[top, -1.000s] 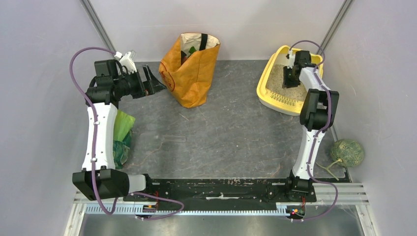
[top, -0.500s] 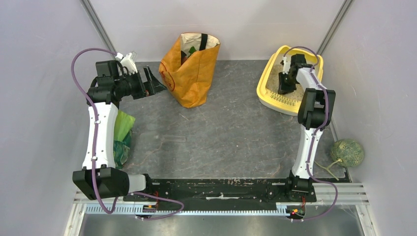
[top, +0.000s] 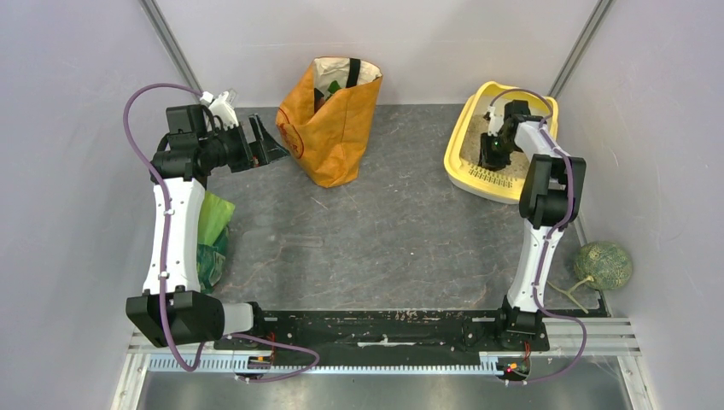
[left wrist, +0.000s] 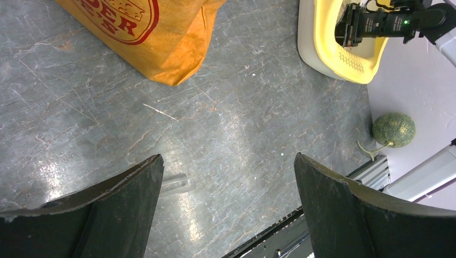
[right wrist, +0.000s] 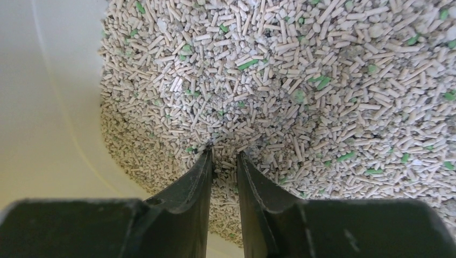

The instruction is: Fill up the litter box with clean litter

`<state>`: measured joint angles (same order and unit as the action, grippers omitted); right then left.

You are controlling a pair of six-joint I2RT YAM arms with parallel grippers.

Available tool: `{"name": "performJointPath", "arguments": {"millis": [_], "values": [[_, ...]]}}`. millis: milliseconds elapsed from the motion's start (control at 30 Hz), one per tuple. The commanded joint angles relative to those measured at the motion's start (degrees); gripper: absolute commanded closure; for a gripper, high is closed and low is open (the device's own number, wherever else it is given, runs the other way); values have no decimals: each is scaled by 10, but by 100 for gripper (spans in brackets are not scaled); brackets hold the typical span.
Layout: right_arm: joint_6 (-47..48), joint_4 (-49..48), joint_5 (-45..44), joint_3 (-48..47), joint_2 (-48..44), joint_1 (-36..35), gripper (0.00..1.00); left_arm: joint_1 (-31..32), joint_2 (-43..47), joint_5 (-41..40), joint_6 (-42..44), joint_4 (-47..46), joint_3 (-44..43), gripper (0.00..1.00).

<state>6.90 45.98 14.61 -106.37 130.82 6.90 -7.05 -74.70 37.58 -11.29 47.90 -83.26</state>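
Note:
The yellow litter box (top: 455, 155) stands at the far right of the table and shows again in the left wrist view (left wrist: 328, 56). Beige pellet litter with green flecks (right wrist: 301, 80) covers its floor beside the white inner wall (right wrist: 48, 107). My right gripper (top: 490, 158) reaches down into the box. Its jaws stand a narrow gap apart, tips (right wrist: 224, 153) dug into the litter, gripping nothing solid. My left gripper (top: 269, 141) hangs wide open above the table at the far left, empty (left wrist: 228, 157). The green litter bag (top: 212, 231) lies under my left arm.
An orange shopping bag (top: 335, 120) stands upright at the back middle, close to the right of my left gripper. A green melon (top: 603, 265) lies near the right wall. A small clear tube (left wrist: 175, 185) lies on the grey tabletop below my left gripper.
My right gripper has swept across the litter toward the near-left end of the box, by the slotted lip, closing slightly. The left arm has stayed put.

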Motion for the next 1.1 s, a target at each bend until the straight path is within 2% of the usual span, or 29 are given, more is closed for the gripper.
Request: {"name": "performJointPath", "arguments": {"millis": [0, 300, 633, 1067], "values": [[-13, 103, 43, 49, 20, -11, 69, -3, 2, 1, -8, -16, -4, 3], [-52, 103, 83, 111, -9, -22, 70, -3, 1, 2, -12, -20, -4, 3], [-92, 64, 98, 224, -76, -82, 70, -3, 0, 2, -15, -21, -7, 3], [-174, 43, 118, 312, -150, -155, 70, -3, 4, 2, -18, -24, -8, 3]]}}
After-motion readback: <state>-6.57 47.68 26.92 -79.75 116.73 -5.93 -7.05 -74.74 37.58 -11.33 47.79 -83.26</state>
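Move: The litter box is around the right hand, whose nearly shut fingers are down in the litter near the box's near-left inner side; its middle lies about 6 cm ahead, 3 cm right and 3 cm above. The perforated rim is some 4 cm back and 7 cm up, straight behind. The orange bag stands about 52 cm left and 5 cm ahead, the melon roughly 29 cm back and 27 cm right. From the left hand the litter box lies about 21 cm ahead, 65 cm right and 25 cm lower. Back and to the left in about equal parts, the right hand travels nearly level for some 20 cm, slowly at first and then faster. Its nearly shut fingers stay down in the litter and bear on the box's near-left inner wall, dragging the box from inside. The wrist tilts some 25 degrees, taking away the fingers' forward slant and leaning their tips further left. ##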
